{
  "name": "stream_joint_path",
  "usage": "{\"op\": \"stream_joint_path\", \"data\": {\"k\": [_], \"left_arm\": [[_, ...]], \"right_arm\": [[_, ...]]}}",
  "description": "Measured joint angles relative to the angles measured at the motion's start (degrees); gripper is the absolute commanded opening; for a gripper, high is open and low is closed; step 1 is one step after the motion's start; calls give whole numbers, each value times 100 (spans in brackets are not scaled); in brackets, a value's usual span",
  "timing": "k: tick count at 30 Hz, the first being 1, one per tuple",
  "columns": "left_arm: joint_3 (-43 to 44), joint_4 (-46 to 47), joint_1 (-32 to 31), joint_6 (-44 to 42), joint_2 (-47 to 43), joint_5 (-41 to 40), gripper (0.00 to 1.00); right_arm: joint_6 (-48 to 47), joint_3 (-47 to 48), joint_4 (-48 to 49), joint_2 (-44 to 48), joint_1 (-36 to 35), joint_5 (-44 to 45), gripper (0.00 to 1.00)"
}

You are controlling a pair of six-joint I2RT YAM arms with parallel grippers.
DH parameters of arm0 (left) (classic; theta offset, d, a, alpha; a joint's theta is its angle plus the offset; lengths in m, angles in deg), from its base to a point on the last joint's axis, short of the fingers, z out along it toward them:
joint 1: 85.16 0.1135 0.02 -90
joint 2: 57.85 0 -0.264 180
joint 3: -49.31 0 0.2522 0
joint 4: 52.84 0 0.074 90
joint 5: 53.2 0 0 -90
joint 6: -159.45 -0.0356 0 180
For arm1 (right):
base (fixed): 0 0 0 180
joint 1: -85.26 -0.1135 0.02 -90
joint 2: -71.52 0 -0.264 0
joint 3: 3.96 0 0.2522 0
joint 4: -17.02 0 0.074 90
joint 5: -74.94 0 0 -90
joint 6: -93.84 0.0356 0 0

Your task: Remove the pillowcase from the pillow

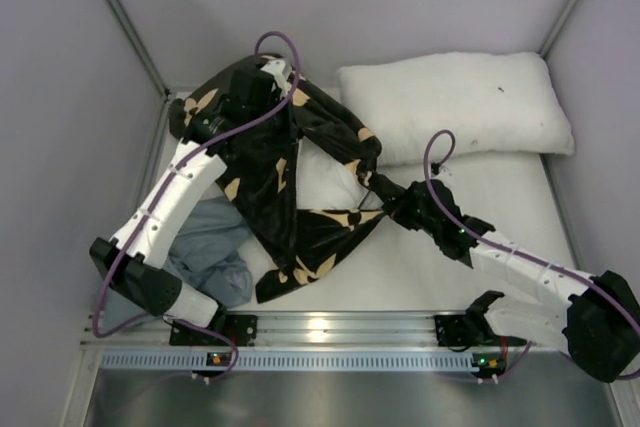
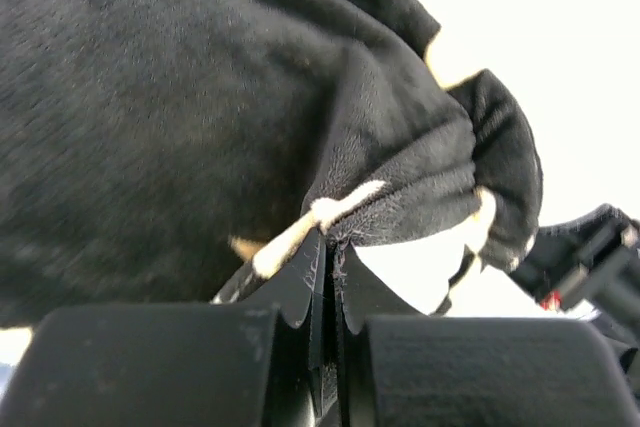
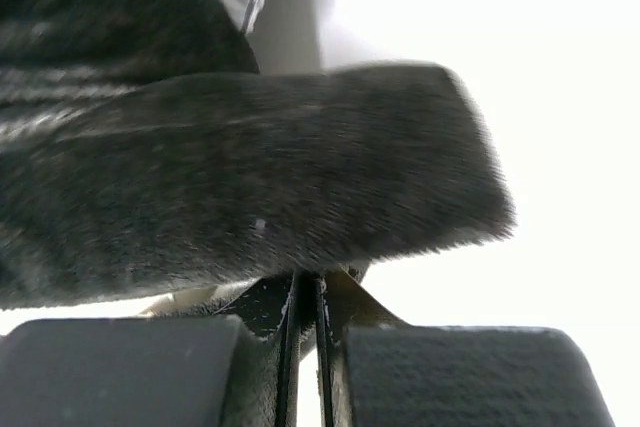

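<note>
The black pillowcase (image 1: pixel 260 162) with tan flower prints lies crumpled and stretched across the left middle of the table. The white pillow (image 1: pixel 325 182) shows through its opening, partly covered by the fabric. My left gripper (image 1: pixel 285 87) is at the far end of the pillowcase and is shut on a fold of it (image 2: pixel 200 97); the jaws (image 2: pixel 330 242) pinch the black fabric. My right gripper (image 1: pixel 378 192) is at the right edge of the pillowcase and is shut on a black flap (image 3: pixel 250 177), with the jaws (image 3: pixel 308 287) closed on its lower edge.
A second plain white pillow (image 1: pixel 460 107) with a tiny dark speck lies at the back right. A blue-grey cloth (image 1: pixel 210 247) is bunched at the front left under my left arm. Grey walls enclose the table; a metal rail (image 1: pixel 330 327) runs along the near edge.
</note>
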Motion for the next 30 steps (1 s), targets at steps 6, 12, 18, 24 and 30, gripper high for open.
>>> {"op": "stream_joint_path", "data": {"k": [6, 12, 18, 24, 30], "left_arm": [[-199, -326, 7, 11, -951, 15, 0], [-133, -280, 118, -103, -721, 420, 0], [1064, -131, 205, -162, 892, 772, 0], [2184, -122, 221, -35, 1954, 1137, 0], [2474, -136, 219, 81, 2210, 1320, 1]], "right_arm": [[-636, 402, 105, -295, 177, -212, 0], [-1550, 715, -66, -490, 234, -422, 24], [-2306, 717, -629, -9, 350, -855, 79], [-2785, 1067, -1108, 452, 350, -1228, 99], [-3270, 2164, -1226, 17, 468, -1303, 99]]}}
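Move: The case's mouth is stretched between the hands. Its loose far-right corner lies about 12 cm right of the left hand, 2 cm ahead and 18 cm below; from the right hand it is roughly 10 cm ahead and 3 cm left, nearly level. The exposed part of the inner pillow lies some 5 cm right, 3 cm back and 20 cm below the left hand. The bare pillow's middle is about 18 cm ahead and 16 cm right of the right hand, slightly lower. The pillowcase's mouth stays pinched in the left hand, which first draws back and up about 5 cm, then swings forward and right, sinking a little, towards the bare pillow. The right hand keeps its grip on the rim through a short forward-up tug, then opens wide and lets go, easing back before rising about 10 cm and turning some 25 degrees counter-clockwise, fingers tipping up. ##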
